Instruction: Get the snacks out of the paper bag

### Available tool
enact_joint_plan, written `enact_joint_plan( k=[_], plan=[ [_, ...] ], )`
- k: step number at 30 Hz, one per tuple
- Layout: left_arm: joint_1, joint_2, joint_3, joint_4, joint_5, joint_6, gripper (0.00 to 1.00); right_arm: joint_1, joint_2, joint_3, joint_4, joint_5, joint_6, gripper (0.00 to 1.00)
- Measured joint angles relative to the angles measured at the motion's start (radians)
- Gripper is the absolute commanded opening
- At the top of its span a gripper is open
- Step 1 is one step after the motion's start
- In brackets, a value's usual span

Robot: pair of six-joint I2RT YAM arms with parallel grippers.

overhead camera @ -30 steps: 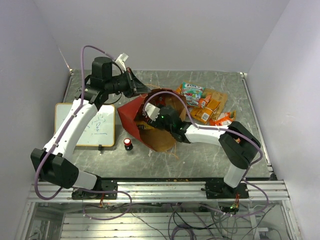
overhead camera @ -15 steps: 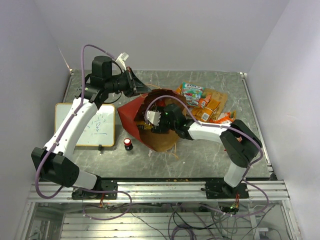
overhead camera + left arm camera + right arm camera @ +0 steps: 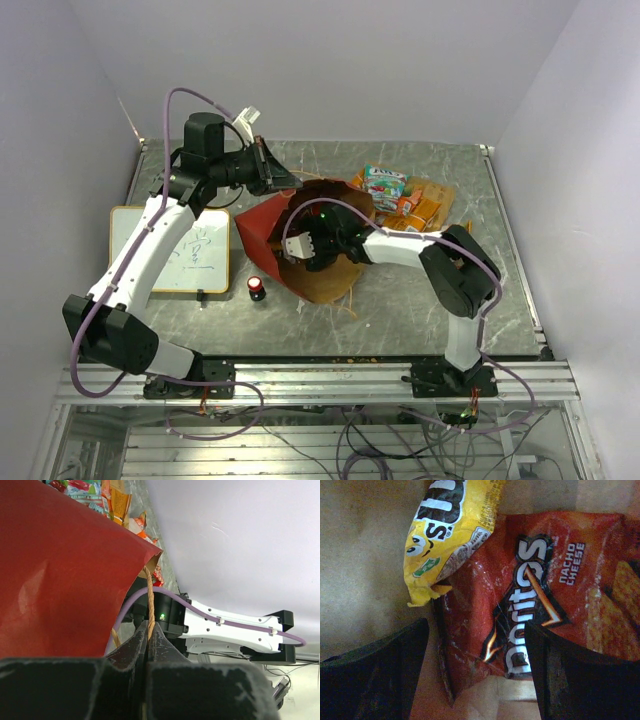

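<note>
The paper bag (image 3: 262, 226), red outside and brown inside, lies on its side with its mouth (image 3: 322, 280) facing the near edge. My left gripper (image 3: 276, 179) is shut on the bag's twisted cord handle (image 3: 150, 597) and holds that edge up; in the left wrist view the gripper (image 3: 148, 636) pinches the cord beside the red wall (image 3: 60, 570). My right gripper (image 3: 305, 252) is inside the bag. It stands open (image 3: 477, 675) over a red Doritos bag (image 3: 545, 595), with a yellow M&M's packet (image 3: 447, 530) just beyond. Other snacks (image 3: 405, 205) lie piled on the table to the right.
A white board (image 3: 185, 250) with writing lies left of the bag. A small red-and-black cylinder (image 3: 257, 289) stands just in front of it. The right forearm (image 3: 225, 627) spans the bag's mouth. Walls close in the table's back and sides.
My right gripper has pushed left and deeper into the bag, and its jaws have spread wider. The left gripper still holds the handle in place.
</note>
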Motion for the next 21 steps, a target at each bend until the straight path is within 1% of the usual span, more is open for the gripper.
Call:
enact_joint_plan(
  k=[5,12,13,16,18,21],
  plan=[
    [0.0,0.0,0.0,-0.011,0.006,0.027,0.07,-0.003,0.053,0.057,-0.046,-0.001,-0.067,0.76],
    [0.0,0.026,0.092,-0.098,-0.002,0.103,0.07,-0.007,0.072,0.058,-0.001,0.03,-0.092,0.65],
    [0.0,0.028,0.102,-0.108,-0.005,0.114,0.07,-0.009,0.074,0.058,0.003,0.031,-0.09,0.6],
    [0.002,0.029,0.114,-0.133,-0.014,0.136,0.07,-0.016,0.081,0.058,0.014,0.034,-0.085,0.39],
    [0.005,0.03,0.114,-0.149,-0.017,0.144,0.07,-0.021,0.085,0.056,0.027,0.038,-0.078,0.3],
    [0.014,0.032,0.114,-0.165,-0.023,0.15,0.07,-0.028,0.085,0.039,0.075,0.041,-0.061,0.22]
  ],
)
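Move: The Doritos packet lies inside the paper bag about 6 cm ahead of the right hand, 1 cm to its left and some 2 cm lower. The M&M's packet is roughly 4 cm to that hand's left and 1 cm ahead, at about its height. The left hand holds the bag's twisted handle; from it the Doritos lie about 8 cm ahead, 3 cm to the right and some 30 cm below. Inside the paper bag the right hand reaches about 3 cm forward, closing round the Doritos packet's near corner. ##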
